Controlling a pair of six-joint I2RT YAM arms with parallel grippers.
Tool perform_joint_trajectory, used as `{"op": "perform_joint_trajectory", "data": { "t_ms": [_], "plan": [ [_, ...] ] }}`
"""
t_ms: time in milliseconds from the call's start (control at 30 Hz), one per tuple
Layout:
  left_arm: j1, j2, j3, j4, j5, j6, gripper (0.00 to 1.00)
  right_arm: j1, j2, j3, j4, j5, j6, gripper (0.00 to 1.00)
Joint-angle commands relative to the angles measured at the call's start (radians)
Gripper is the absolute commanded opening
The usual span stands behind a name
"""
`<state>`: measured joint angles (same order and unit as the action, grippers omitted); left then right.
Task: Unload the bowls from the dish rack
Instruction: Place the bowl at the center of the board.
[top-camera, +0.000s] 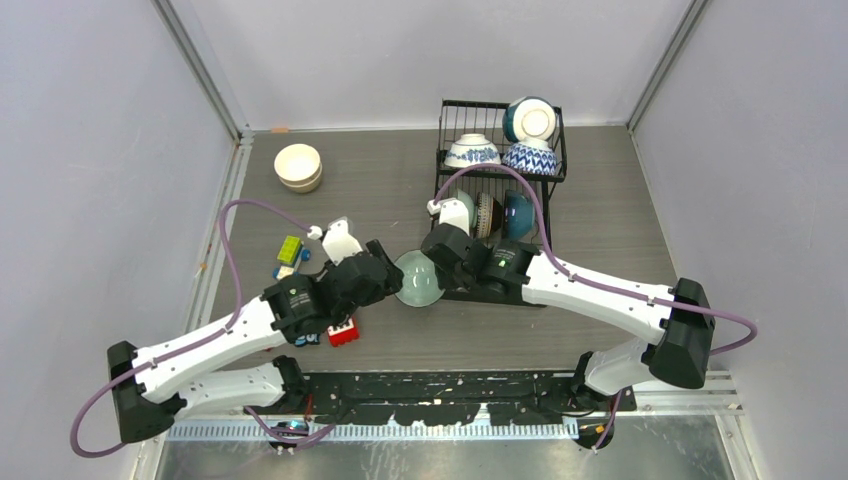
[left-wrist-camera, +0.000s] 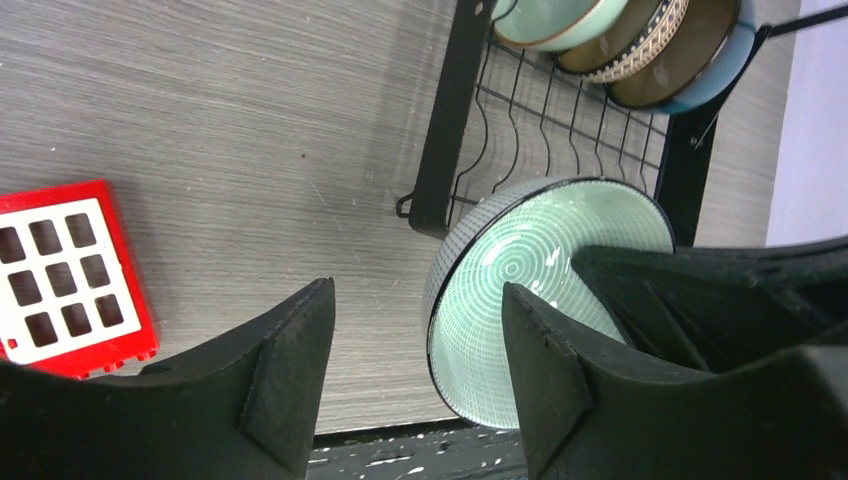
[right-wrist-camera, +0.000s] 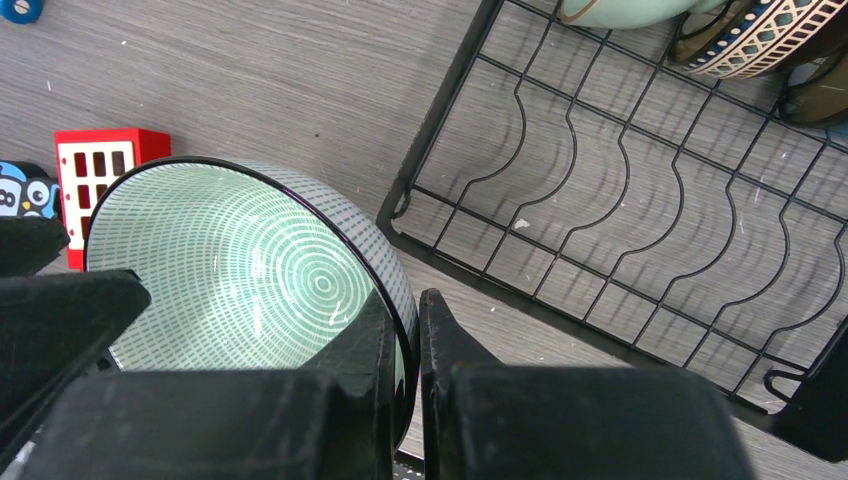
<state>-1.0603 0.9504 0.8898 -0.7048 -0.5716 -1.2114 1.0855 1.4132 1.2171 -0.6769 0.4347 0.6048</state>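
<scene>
A pale green ringed bowl (top-camera: 418, 279) hangs tilted, open side up, just off the front left corner of the black dish rack (top-camera: 545, 180). My right gripper (top-camera: 443, 262) is shut on its rim, one finger inside (right-wrist-camera: 370, 350) and one outside. My left gripper (top-camera: 390, 282) stands open at the bowl's (left-wrist-camera: 520, 270) other side. Its fingers straddle that rim, and the outer finger (left-wrist-camera: 290, 370) stands apart from the wall. Three bowls (top-camera: 458, 212) stand on edge in the rack's lower slots. Three more (top-camera: 530, 157) sit in the upper basket. Cream bowls (top-camera: 298, 167) are stacked on the table at the far left.
Toy blocks lie by my left arm: a red one (top-camera: 343, 332), a yellow-green one (top-camera: 290, 248) and blue ones (top-camera: 285, 270). The rack's front slots (right-wrist-camera: 620, 200) hold nothing. Grey walls close in the table on both sides.
</scene>
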Motion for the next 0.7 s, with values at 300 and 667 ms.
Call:
{"op": "perform_joint_trajectory", "data": {
  "t_ms": [300, 667],
  "plan": [
    [0.013, 0.080, 0.075, -0.048, -0.049, -0.081, 0.53, 0.002, -0.029, 0.067, 0.067, 0.023, 0.081, 0.01],
    [0.013, 0.088, 0.052, -0.037, -0.053, -0.083, 0.36, 0.003, 0.001, 0.105, 0.046, 0.007, 0.100, 0.01]
  ]
}}
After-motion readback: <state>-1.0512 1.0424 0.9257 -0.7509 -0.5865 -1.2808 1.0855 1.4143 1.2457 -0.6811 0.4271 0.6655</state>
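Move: The green bowl hangs in the air between the hands. Its middle is about 6 cm to the right of the open left hand, 1 cm back and 2 cm lower, with its left rim already between the fingertips. From the right hand, which holds its right rim, it is some 5 cm left, 2 cm back and 2 cm down. The dish rack's near left corner is roughly 9 cm right of the left hand and 4 cm ahead, the red toy block 11 cm left and 6 cm back, both some 17 cm below. The left hand eases down about 1.5 cm with a slight creep forward, its fingers closing from two thirds open to under half around the bowl's left rim, one inside the bowl and one outside, not yet a shut grip. The right hand keeps its pinch on the right rim and brings the bowl to the left hand, drifting about 1 cm up and slightly less to the left, mostly late on, with a tilt of some 5 degrees. ##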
